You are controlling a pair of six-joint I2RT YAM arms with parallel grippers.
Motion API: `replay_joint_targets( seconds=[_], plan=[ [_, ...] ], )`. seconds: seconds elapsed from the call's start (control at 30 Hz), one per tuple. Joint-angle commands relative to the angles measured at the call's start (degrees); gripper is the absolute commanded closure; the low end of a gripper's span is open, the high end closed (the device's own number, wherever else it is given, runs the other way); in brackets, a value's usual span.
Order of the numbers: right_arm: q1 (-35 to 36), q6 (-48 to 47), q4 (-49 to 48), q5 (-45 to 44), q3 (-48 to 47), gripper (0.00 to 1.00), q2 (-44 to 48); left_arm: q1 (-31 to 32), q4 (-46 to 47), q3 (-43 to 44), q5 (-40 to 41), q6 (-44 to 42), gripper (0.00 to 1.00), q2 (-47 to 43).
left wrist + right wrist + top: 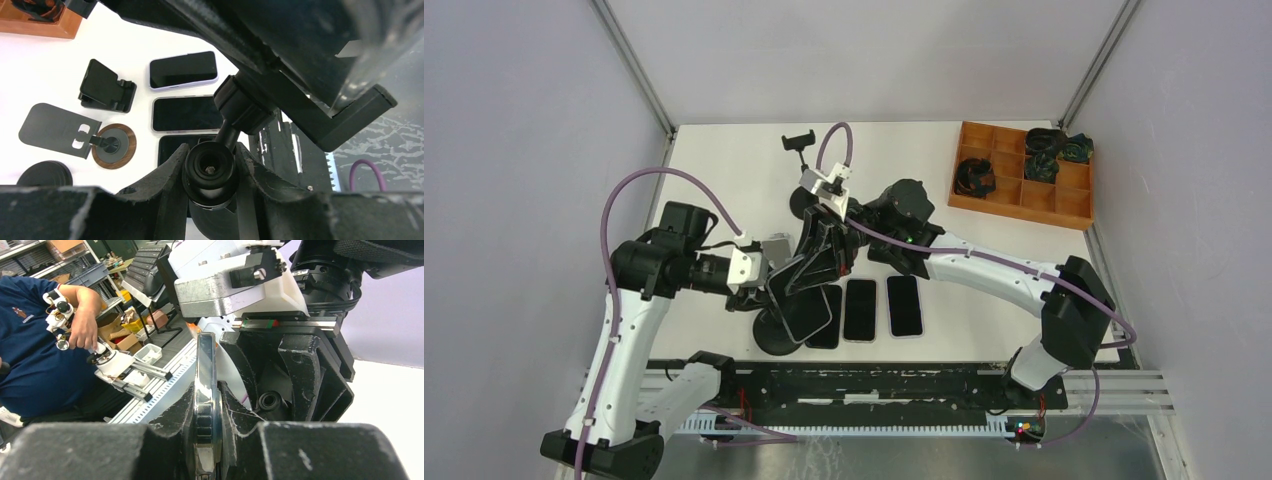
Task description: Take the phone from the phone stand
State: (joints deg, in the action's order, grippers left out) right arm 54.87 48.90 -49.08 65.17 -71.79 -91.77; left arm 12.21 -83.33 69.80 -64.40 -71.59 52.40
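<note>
The phone [808, 314] stands tilted in a black phone stand [773, 336] with a round base near the table's front edge. My left gripper [772, 272] is shut on the stand's ball-joint neck [210, 169], and the stand's clamp arm [350, 112] rises above it. My right gripper [826, 260] reaches in roughly level from the far side. It is shut on the phone's upper edge. The right wrist view shows the phone [205, 365] edge-on, pinched between the two fingers of that gripper [207, 392].
Three more phones [860, 310] lie flat side by side to the right of the stand. An orange compartment tray [1069, 205] with black items sits at the back right. Other stands [798, 141] lie behind, among them a folding stand [106, 91] and a wood-ringed base [114, 145].
</note>
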Motion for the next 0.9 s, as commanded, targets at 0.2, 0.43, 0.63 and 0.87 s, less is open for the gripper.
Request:
replay_joint_targets(
  seconds=[0.2,0.43,0.63,0.87],
  plan=[
    [-6.21,-6.08,-10.62,-19.01,-2.99,1.00,9.09,2.03,-0.69,-0.88,2.40,-5.65,0.98,-1.45],
    [-7.04,-8.08,-12.31,-20.78,-0.37,1.00,13.35,2.12,-0.69,-0.72,2.46,-5.34,0.98,-1.36],
    [-7.61,-7.03,-12.02,-20.74,1.19,1.00,14.22,2.12,-0.69,-0.50,1.65,-5.15,0.98,-1.50],
    [-17.58,-1.15,2.17,-18.69,-1.94,1.00,15.21,2.12,-0.69,1.83,1.24,-4.31,0.98,-1.22]
  ],
)
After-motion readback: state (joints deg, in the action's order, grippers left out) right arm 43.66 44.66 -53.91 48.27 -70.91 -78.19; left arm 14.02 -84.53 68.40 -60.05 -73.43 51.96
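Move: The right fingers already pinch the phone's edge; its middle lies about 3 cm back of the right hand and 3 below, level sideways. The clamp is some 3 cm back and 5 below. On the table, roughly 35 cm below that hand, the nearest laid-out phone lies 6 ahead and 3 to its right, the round base 2 ahead and 8 to its left. From the left hand, on the stand's neck, the phone is 7 cm right, 3 back and 7 above. Still pinching the phone by its edge, the right hand pulls it out of the clamp while the left keeps its grip on the neck: first some 2 cm forward, slowly, then fast up, right and farther forward, about 15 cm in all, fingers tipping upward and swinging clockwise. The left hand goes about 1 cm forward, then eases back and down about 2. ##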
